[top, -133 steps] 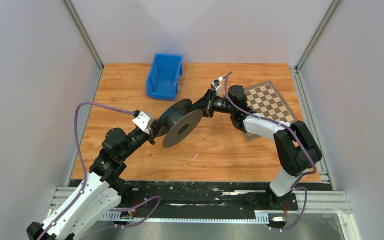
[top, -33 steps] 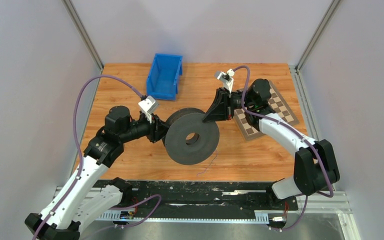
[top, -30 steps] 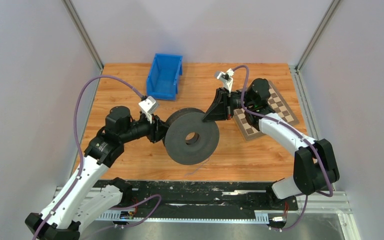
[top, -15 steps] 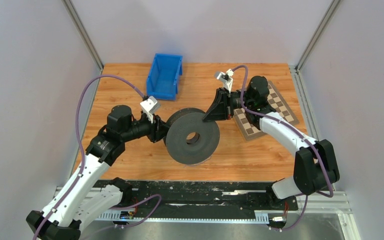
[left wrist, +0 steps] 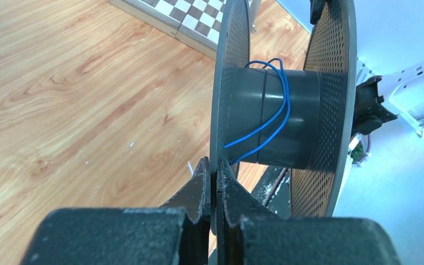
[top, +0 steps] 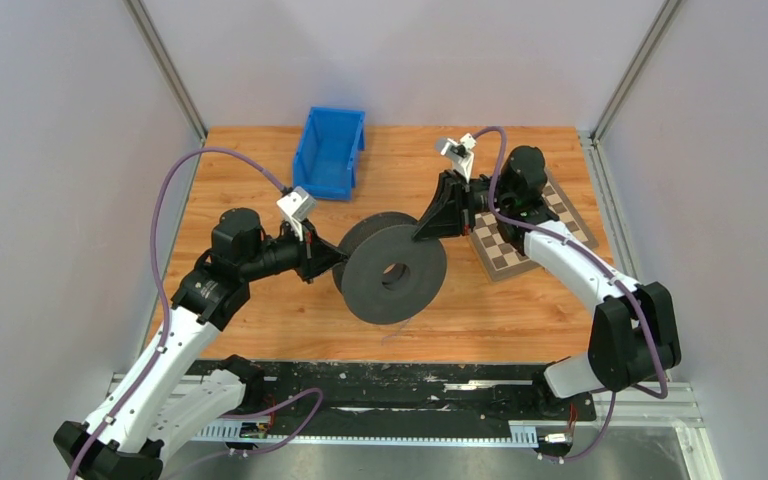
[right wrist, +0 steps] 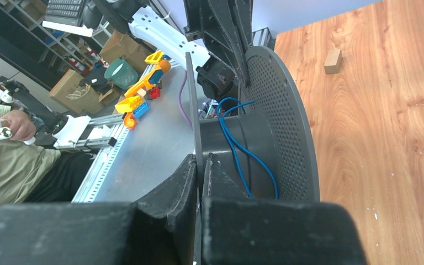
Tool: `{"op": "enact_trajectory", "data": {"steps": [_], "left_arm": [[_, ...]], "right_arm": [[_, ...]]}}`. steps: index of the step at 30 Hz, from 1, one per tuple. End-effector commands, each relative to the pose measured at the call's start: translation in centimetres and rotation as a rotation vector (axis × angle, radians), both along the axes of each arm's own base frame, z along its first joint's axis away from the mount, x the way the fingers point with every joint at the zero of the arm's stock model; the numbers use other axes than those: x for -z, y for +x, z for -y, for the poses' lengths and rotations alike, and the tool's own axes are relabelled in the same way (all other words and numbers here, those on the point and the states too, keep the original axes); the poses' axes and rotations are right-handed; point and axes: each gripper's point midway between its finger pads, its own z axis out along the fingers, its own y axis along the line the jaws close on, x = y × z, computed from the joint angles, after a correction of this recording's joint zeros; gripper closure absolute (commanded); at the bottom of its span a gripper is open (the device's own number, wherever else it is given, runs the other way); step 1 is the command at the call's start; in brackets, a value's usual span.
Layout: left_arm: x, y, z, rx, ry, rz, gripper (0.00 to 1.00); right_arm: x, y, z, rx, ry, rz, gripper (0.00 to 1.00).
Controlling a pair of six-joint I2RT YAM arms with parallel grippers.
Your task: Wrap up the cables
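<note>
A black spool (top: 395, 275) with perforated flanges hangs above the table between both arms, its centre hole facing the top camera. The cables are one thin blue wire (left wrist: 280, 110) lying in a few loose turns round the grey hub (left wrist: 303, 127). In the right wrist view the wire (right wrist: 237, 146) shows on the hub too. My left gripper (left wrist: 216, 165) is shut on the rim of one flange, at the spool's left side (top: 338, 262). My right gripper (right wrist: 200, 160) is shut on the edge of the other flange, at the spool's upper right (top: 423, 230).
A blue bin (top: 328, 152) stands at the back of the wooden table. A chessboard (top: 505, 255) lies on the right, partly under the right arm. A small wooden block (right wrist: 333, 61) rests on the table. The black front rail (top: 390, 385) runs along the near edge.
The left gripper, open half a second ago, has shut on the spool's flange. The spool has shifted slightly right and turned a little. The loose wire tail below it is still visible.
</note>
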Motion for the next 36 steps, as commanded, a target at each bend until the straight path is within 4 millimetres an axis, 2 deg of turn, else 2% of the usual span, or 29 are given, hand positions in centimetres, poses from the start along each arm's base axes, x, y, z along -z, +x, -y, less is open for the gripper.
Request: {"op": "enact_trajectory", "data": {"steps": [1,4,8,9,11,15,20,22,23,28,31,34,36], "left_arm": [[-4.1,-1.8,1.5,0.097,-0.120,0.043,1.00],[-4.4,-1.7,1.3,0.076,-0.125,0.031,1.00],[-4.5,-1.6,1.2,0.058,-0.129,0.023,1.00],[-4.6,-1.3,1.1,0.041,-0.128,0.023,1.00],[-4.8,-1.1,1.0,0.022,-0.134,0.020,1.00],[-6.0,-0.7,0.8,-0.021,-0.169,0.010,1.00],[-7.9,-0.3,0.6,-0.063,-0.235,0.020,1.00],[-8.2,0.0,0.5,-0.088,-0.247,0.024,1.00],[-8.2,0.4,0.3,-0.108,-0.249,0.025,1.00],[-8.4,1.4,-0.3,-0.157,-0.267,0.003,1.00],[-8.6,2.1,-0.5,-0.192,-0.289,-0.022,1.00],[-9.1,2.5,-0.8,-0.217,-0.304,-0.029,1.00],[-9.4,2.8,-1.2,-0.245,-0.313,-0.034,1.00]], "right_arm": [[-2.0,4.0,-0.8,0.189,0.054,0.031,0.97],[-1.7,4.6,-0.6,0.198,0.051,-0.001,1.00],[-1.9,4.4,-0.7,0.175,0.074,-0.023,1.00],[-1.9,4.6,-0.7,0.177,0.074,-0.034,0.97],[-1.6,5.3,-0.6,0.206,0.064,-0.057,0.84],[0.0,7.2,-0.4,0.287,0.016,-0.122,0.69],[1.5,8.2,0.0,0.337,0.001,-0.183,0.63],[1.7,8.7,0.3,0.367,0.001,-0.197,0.55],[1.6,9.2,0.6,0.394,0.002,-0.203,0.50],[1.6,11.3,3.0,0.561,-0.003,-0.220,0.40],[2.0,12.3,4.8,0.701,-0.014,-0.160,0.35],[2.3,12.4,6.1,0.814,-0.030,-0.050,0.31],[2.6,11.7,6.8,0.857,-0.026,0.013,0.29]]}}
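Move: The left hand already pinches the spool's left rim, the spool's middle lying about 9 cm to its right and 1 cm ahead, at nearly its height. The right hand still pinches the other flange; from it that middle is some 7 cm left, 3 cm back and 4 cm lower. Down by the table, the cable's tail shows roughly 9 cm back and 5 cm left of the right hand; the chessboard lies about 15 cm ahead and 20 cm right. The right fingers open wide and come free of the near flange; that hand draws off forward about 12 cm, then also swings right some 5 cm and sinks a little, towards the chessboard, turning roughly 40 degrees clockwise. The left hand, fingers shut, keeps its pinch on the spool's rim and lifts it about 3 cm while easing 2 cm forward. ##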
